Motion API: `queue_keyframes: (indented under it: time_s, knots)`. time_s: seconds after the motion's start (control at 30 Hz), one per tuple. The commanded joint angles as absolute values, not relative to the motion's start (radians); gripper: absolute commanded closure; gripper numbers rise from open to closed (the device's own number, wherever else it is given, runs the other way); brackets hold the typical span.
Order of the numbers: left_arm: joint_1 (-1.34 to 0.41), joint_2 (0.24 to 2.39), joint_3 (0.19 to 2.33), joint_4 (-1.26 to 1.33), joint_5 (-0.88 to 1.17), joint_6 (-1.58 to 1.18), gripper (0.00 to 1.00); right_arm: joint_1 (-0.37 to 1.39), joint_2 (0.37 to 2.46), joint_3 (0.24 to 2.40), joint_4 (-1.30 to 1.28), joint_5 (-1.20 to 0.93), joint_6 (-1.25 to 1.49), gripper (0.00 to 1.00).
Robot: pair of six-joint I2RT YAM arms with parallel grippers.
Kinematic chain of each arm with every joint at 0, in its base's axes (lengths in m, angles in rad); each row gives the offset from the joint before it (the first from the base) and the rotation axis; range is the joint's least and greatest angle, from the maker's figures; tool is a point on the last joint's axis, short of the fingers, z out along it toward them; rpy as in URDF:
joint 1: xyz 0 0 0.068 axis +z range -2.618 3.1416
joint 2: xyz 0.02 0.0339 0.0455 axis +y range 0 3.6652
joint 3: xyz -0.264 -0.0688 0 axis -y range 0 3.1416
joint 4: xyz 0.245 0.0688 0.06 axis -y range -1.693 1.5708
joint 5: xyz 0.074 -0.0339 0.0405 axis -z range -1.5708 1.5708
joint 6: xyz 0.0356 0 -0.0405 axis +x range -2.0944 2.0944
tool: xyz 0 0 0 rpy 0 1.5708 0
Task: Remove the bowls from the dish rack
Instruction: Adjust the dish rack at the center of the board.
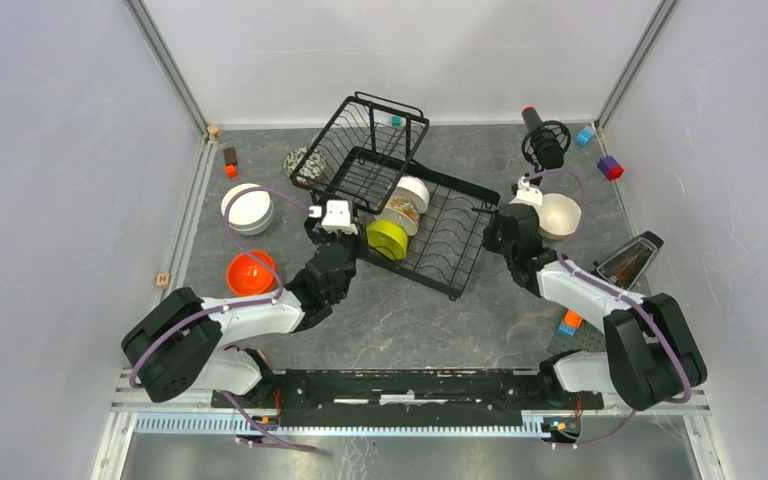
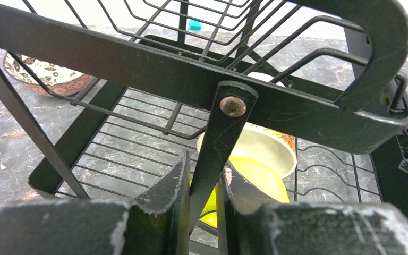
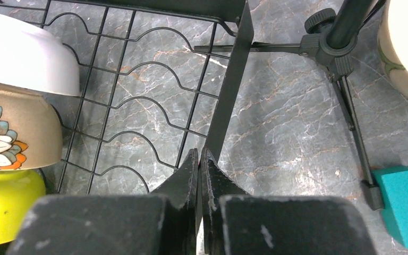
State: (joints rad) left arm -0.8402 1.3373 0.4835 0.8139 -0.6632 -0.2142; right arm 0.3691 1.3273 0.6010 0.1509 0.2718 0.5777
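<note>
The black wire dish rack [image 1: 430,225] stands mid-table with three bowls on edge in its lower tray: a white one [image 1: 416,189], a beige flowered one [image 1: 401,213] and a lime green one [image 1: 387,238]. My left gripper [image 1: 332,212] is at the rack's left side, shut on a flat black strut [image 2: 215,143] of the rack, which runs up between the fingers [image 2: 164,186]. My right gripper [image 3: 199,162] is at the tray's right edge, shut on the thin upright edge plate [image 3: 231,95]. White [image 3: 26,53], beige [image 3: 10,133] and green [image 3: 2,207] bowls lie to its left.
On the table lie stacked white bowls [image 1: 248,208], an orange bowl [image 1: 251,273], a dark-patterned bowl [image 1: 303,163] behind the rack and a cream bowl [image 1: 558,215] at the right. A black microphone tripod [image 1: 544,140], small coloured blocks [image 1: 610,167] and a dark tilted tray [image 1: 630,258] stand at the right.
</note>
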Motion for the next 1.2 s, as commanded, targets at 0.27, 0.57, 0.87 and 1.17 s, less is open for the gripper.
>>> queue_keyframes:
  time_s: [0.27,0.57,0.87,1.17]
  knots:
    - [-0.786,1.442,0.567,0.756,-0.677,-0.406,0.98,0.368,1.176,0.463,0.082,0.112,0.601,0.98]
    - [-0.708,1.498,0.63,0.728,-0.625,-0.42,0.98,0.369,1.15,0.412,0.094,0.066,0.606,0.98]
    - [-0.647,1.559,0.685,0.718,-0.578,-0.394,0.98,0.377,1.179,0.375,0.141,0.01,0.631,0.98]
    - [-0.624,1.578,0.689,0.715,-0.552,-0.407,0.98,0.394,1.184,0.351,0.169,-0.026,0.64,0.98]
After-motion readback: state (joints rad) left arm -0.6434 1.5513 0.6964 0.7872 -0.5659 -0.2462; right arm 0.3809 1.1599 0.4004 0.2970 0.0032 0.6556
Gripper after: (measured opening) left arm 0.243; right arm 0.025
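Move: The left fingers already hold the dish rack's front post; the lower tray's middle is about 10 cm ahead, 15 right and 9 below, the yellow bowl 7 ahead, 8 right and 10 below, the flowered bowl 12 ahead, 12 right. The right fingers are already shut on the tray's right rail: tray middle 6 cm ahead, 20 left, about 2 below; cream bowl 8 ahead, 19 right. Left hand pushes its still-held post about 8 cm forward while the right draws its rail back, then left. ##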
